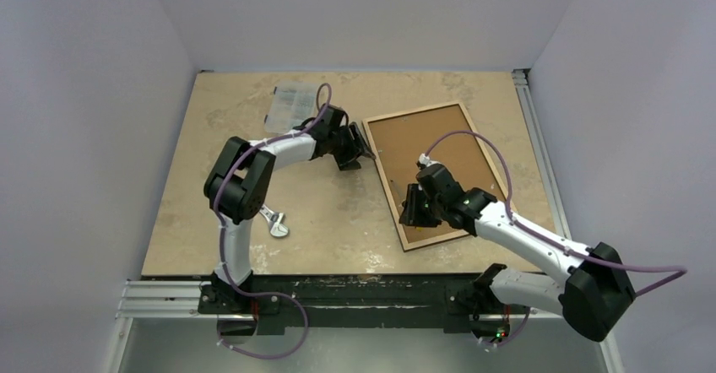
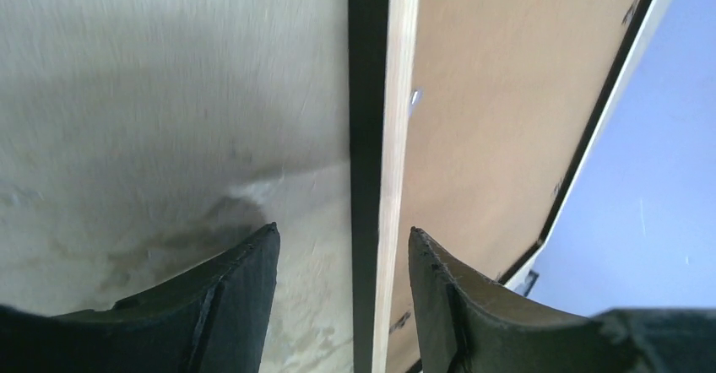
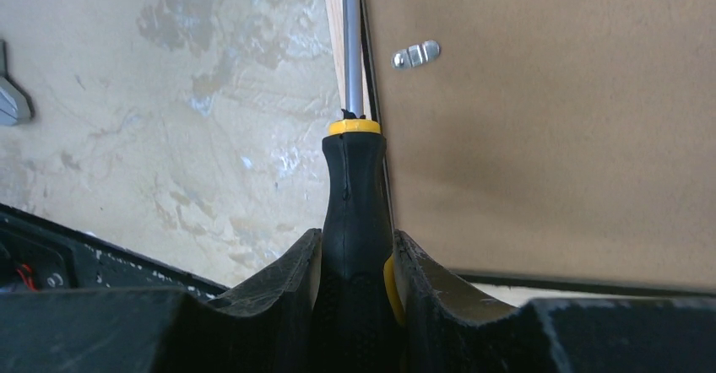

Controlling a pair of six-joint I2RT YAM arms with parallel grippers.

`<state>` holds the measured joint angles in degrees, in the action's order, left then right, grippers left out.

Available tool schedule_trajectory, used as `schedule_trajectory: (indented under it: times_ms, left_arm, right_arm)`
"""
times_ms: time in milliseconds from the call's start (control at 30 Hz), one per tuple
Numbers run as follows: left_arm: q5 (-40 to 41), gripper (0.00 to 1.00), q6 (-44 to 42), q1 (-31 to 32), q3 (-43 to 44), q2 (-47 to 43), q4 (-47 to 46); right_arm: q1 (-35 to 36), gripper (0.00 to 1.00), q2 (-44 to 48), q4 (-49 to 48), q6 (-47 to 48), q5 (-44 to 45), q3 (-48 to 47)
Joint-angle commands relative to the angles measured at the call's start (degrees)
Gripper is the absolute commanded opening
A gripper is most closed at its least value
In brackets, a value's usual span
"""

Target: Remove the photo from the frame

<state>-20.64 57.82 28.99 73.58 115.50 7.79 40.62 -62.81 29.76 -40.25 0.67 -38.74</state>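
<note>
The frame (image 1: 439,166) lies face down on the table, brown backing up, with a pale wooden rim. The photo is hidden under that backing. My left gripper (image 1: 359,147) is at the frame's far left corner. In the left wrist view it (image 2: 344,246) stands open, and the frame's black and pale edge (image 2: 371,137) runs between its fingers. My right gripper (image 1: 415,207) is at the frame's left side, shut on a black screwdriver (image 3: 355,196) with a yellow collar. The screwdriver's metal shaft (image 3: 352,44) runs along the seam between rim and backing.
A small metal tab (image 3: 415,54) sits on the backing near the shaft. A clear plastic box (image 1: 293,103) lies at the back of the table. A silver tool (image 1: 276,224) rests beside the left arm. The black base rail (image 1: 355,284) borders the near edge.
</note>
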Motion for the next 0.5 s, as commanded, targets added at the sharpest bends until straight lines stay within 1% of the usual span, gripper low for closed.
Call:
schedule_trajectory:
  times_ms: [0, 67, 167, 300, 467]
  left_arm:
    - [6.6, 0.55, -2.9, -0.2, 8.7, 3.2, 7.2]
    - [6.7, 0.55, -2.8, -0.5, 10.6, 4.4, 7.3]
    - [9.0, 0.57, -4.0, -0.6, 14.1, 5.7, 8.9]
    - [12.6, 0.57, -5.0, -0.6, 18.8, 8.3, 11.7]
    - [13.1, 0.55, -5.2, -0.8, 24.1, 12.5, 13.2]
  right_arm:
    - [-3.8, 0.00, -4.0, -6.2, 3.3, -4.3, -4.2]
    - [-5.8, 0.00, -6.0, -7.5, 4.4, -5.9, -5.1]
    - [-8.0, 0.00, -9.3, -8.1, 6.0, -6.8, -6.9]
    - [-8.7, 0.00, -13.3, -9.3, 7.5, -6.7, -9.4]
    - [-9.1, 0.00, -18.3, -10.4, 7.8, -7.8, -12.4]
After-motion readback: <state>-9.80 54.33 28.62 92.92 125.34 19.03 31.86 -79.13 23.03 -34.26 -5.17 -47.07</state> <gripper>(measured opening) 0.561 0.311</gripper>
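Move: The left gripper hangs open just left of the frame's left side: the frame's far-left corner is about 14 cm ahead, 1 cm right and 3 cm below, with the far metal tab on that side some 4 cm ahead, 4 cm right. From the right gripper, holding the screwdriver, that far tab lies about 23 cm ahead, 5 cm left and 6 cm below; the near tab is only about 4 cm ahead, 1 cm left. Bring the right gripper forward about 6 cm, sinking slightly and keeping its hold on the screwdriver handle, so the blade travels up along the frame's left side towards the far metal tab. Meanwhile slide the left gripper some 7 cm forward along that same side towards the far-left corner, fingers staying open around the edge's line, rolling them about 10 degrees to point more steeply down. ##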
